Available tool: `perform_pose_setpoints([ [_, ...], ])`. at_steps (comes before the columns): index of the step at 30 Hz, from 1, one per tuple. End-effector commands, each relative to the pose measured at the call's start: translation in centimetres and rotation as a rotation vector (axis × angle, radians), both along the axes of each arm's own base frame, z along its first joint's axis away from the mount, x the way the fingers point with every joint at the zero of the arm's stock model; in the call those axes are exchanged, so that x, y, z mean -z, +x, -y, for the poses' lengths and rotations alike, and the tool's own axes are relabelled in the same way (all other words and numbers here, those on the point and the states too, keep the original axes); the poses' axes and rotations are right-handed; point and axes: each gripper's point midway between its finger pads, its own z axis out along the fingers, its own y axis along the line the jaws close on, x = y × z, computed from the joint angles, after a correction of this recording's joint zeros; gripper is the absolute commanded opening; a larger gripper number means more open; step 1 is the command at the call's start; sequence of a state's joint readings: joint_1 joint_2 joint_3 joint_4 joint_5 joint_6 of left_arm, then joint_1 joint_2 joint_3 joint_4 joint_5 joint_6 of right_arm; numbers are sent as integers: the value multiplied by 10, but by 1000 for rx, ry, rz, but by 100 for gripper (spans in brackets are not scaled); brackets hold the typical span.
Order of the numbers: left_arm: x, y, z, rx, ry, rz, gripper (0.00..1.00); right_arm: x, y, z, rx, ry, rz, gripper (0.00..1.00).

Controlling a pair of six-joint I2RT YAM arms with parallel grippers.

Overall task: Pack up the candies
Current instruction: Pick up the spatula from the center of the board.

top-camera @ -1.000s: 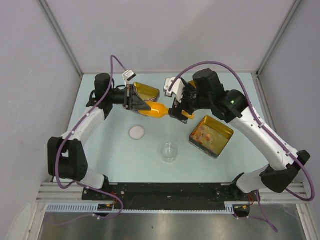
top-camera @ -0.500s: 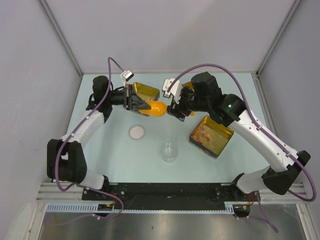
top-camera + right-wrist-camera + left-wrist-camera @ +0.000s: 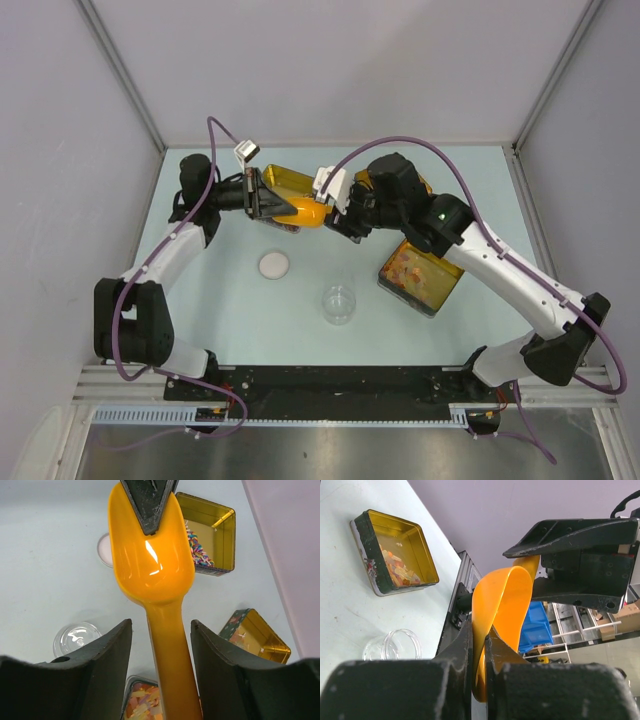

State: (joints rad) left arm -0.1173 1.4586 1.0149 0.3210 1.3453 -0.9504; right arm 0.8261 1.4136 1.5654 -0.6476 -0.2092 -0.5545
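An orange scoop [image 3: 308, 213] hangs above the table between both arms. My left gripper [image 3: 285, 207] is shut on the rim of its bowl [image 3: 495, 605], and its black fingertips [image 3: 147, 505] show pinching the bowl's far end. My right gripper [image 3: 161, 625] straddles the scoop's handle [image 3: 172, 665], open, with a gap on each side. The candies [image 3: 413, 268] lie in a gold tin [image 3: 447, 268] below the right arm. More candies [image 3: 196, 547] fill another gold tin [image 3: 225, 530] beyond the scoop.
A clear glass jar [image 3: 339, 303] stands mid-table with a white lid [image 3: 273, 264] to its left. A gold tin [image 3: 290, 183] sits behind the left gripper. A third tin [image 3: 260, 637] shows to the right in the right wrist view.
My right gripper has moved left along the scoop's handle and its jaws have narrowed around it. The left gripper, still holding the scoop, has shifted slightly left and back.
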Motion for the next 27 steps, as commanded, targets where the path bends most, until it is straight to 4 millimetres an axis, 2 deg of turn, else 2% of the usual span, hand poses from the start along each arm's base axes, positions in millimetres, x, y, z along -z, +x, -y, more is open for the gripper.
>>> perform_pose_setpoints([
  [1,-8,-1,-2,-6,-8,36,0,-9,6,-4,4,28,48,51],
  [2,-7,-1,-2,-4,-7,31,0,-8,7,-5,1,25,45,48],
  [3,-8,-2,-2,-2,-6,37,0,-7,7,-5,-3,24,45,40],
  [6,-6,-2,-2,1,-4,36,0,-7,7,-10,-16,30,37,36],
  [20,-7,-5,-2,2,1,53,0,1,9,-20,-41,18,30,35],
  [27,-5,-6,-2,5,1,48,0,-4,4,-24,-72,34,22,28],
])
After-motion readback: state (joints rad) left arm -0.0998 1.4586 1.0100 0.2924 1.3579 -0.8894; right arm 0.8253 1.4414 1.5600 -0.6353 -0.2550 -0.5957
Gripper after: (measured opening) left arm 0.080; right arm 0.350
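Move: The spatula, held up by the left hand at its scoop rim, has its handle between the right hand's half-open fingers, its middle within a couple of centimetres of them. It lies about 8 cm right of and 2 cm behind the left hand. Some 25 cm lower, the glass jar stands about 11 cm behind the right hand, the white lid 17 cm left and level, and the sprinkles tin 20 cm ahead and 15 cm left. The right fingers, standing clear on both sides of the spatula's handle, close by about a fifth of their full range and pinch it just behind the scoop, while that hand eases left along it and down, about 1 cm each way. The left hand keeps its shut pinch on the scoop's rim and gives only about half a centimetre left and down. ##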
